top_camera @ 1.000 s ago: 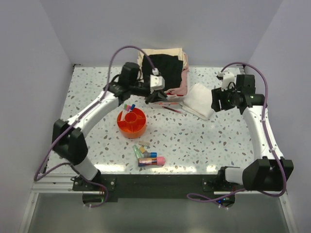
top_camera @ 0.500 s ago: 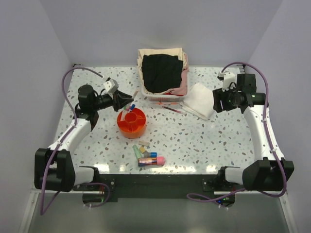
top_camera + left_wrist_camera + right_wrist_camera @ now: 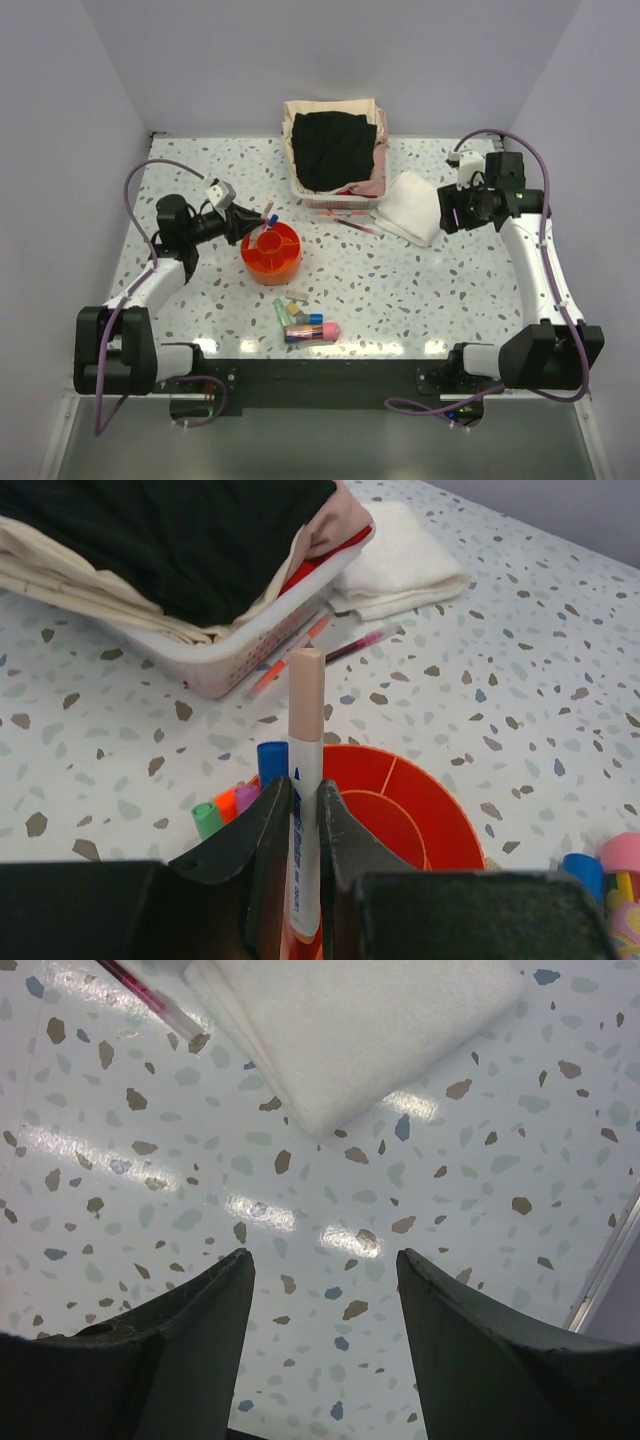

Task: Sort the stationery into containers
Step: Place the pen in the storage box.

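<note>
My left gripper [image 3: 246, 218] is shut on a thin white pen with a peach cap [image 3: 305, 695], held just left of the round orange tray [image 3: 264, 272]. In the left wrist view the pen stands upright between the jaws [image 3: 305, 792], in front of the tray [image 3: 445, 815]. Several capped pens, among them a blue one [image 3: 270, 761] and a green one [image 3: 207, 818], stand at the tray's left side. A heap of loose stationery [image 3: 303, 321] lies near the front edge. Two more pens [image 3: 357, 224] lie beside the basket. My right gripper [image 3: 449, 211] hangs open over bare table [image 3: 322, 1260].
A white basket of dark and pink clothes [image 3: 334, 150] stands at the back centre, its wall [image 3: 245, 652] just beyond the tray. A folded white cloth [image 3: 411, 207] lies right of it, beside my right gripper [image 3: 370, 1020]. A pink pen [image 3: 150, 1000] lies by the cloth.
My left arm has swung back from the basket to the left side of the tray, carrying the pen. The right arm has barely moved.
</note>
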You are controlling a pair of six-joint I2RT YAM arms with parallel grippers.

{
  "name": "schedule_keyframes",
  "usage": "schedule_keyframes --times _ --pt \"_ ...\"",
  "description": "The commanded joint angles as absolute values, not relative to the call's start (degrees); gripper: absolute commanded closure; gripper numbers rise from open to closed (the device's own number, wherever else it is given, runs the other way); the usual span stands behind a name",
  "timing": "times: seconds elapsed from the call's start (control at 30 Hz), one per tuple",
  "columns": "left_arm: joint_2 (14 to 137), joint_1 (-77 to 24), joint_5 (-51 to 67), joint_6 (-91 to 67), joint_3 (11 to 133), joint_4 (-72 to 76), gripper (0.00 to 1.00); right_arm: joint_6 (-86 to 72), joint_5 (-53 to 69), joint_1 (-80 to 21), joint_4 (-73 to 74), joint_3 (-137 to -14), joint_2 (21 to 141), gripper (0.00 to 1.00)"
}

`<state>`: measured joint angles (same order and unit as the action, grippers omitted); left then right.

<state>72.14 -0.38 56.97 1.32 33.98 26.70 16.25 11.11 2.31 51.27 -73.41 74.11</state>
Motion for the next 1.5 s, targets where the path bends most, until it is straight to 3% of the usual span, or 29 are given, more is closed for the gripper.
schedule_keyframes --times 0.0,0.4,0.93,1.0,1.07,1.17,1.27,1.47 --pt "74.53 1.41 56.87 3.87 32.34 31.37 1.00 16.52 9.93 2.46 51.59 -74.80 73.65 0.37" --pt "82.35 2.99 58.36 8.79 32.78 28.92 1.00 16.52 10.02 2.46 51.07 -72.51 73.04 0.37" --pt "78.66 3.78 56.08 16.96 33.75 16.44 0.99 16.35 10.19 2.55 50.19 -71.28 72.95 0.37" --pt "78.75 3.69 55.29 17.75 34.01 15.12 0.95 16.35 10.20 2.46 50.10 -71.10 72.86 0.37" --pt "78.58 3.78 54.50 18.10 34.54 14.16 0.82 16.35 10.20 2.55 50.10 -70.93 72.69 0.37" --pt "77.35 3.87 53.70 18.46 35.07 14.06 0.70 16.35 10.20 2.46 49.92 -70.49 72.25 0.37" --pt "75.77 4.04 54.23 17.23 36.82 14.85 0.62 16.35 10.28 2.55 49.66 -69.61 71.72 0.37" --pt "74.79 3.96 57.83 12.23 46.74 15.55 0.54 15.91 10.72 2.46 48.52 -68.47 71.28 0.37"
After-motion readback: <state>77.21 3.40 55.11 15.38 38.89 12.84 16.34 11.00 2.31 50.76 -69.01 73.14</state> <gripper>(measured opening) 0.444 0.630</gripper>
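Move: The left gripper holds the pink-capped pen over the storage box, whose middle lies about 5 cm back, 3 cm to the right and 13 cm below. The blue-capped marker standing in the box is some 3 cm right, 1 cm back and 8 cm below; the green-capped one is straight below by about 8 cm. The white eraser lies 16 cm back and 10 cm right, 18 cm below. From the idle right gripper the box is about 43 cm left, 5 cm back and 15 cm below. Lower the left gripper about 8 cm with the pen, edging 3 cm left as the fingers dip some 10 degrees, so the pen goes down into the box's far left part between the green- and blue-capped markers. Then open the fingers, let go, and lift up and slightly forward off the pen. The empty right gripper sinks a little meanwhile. ##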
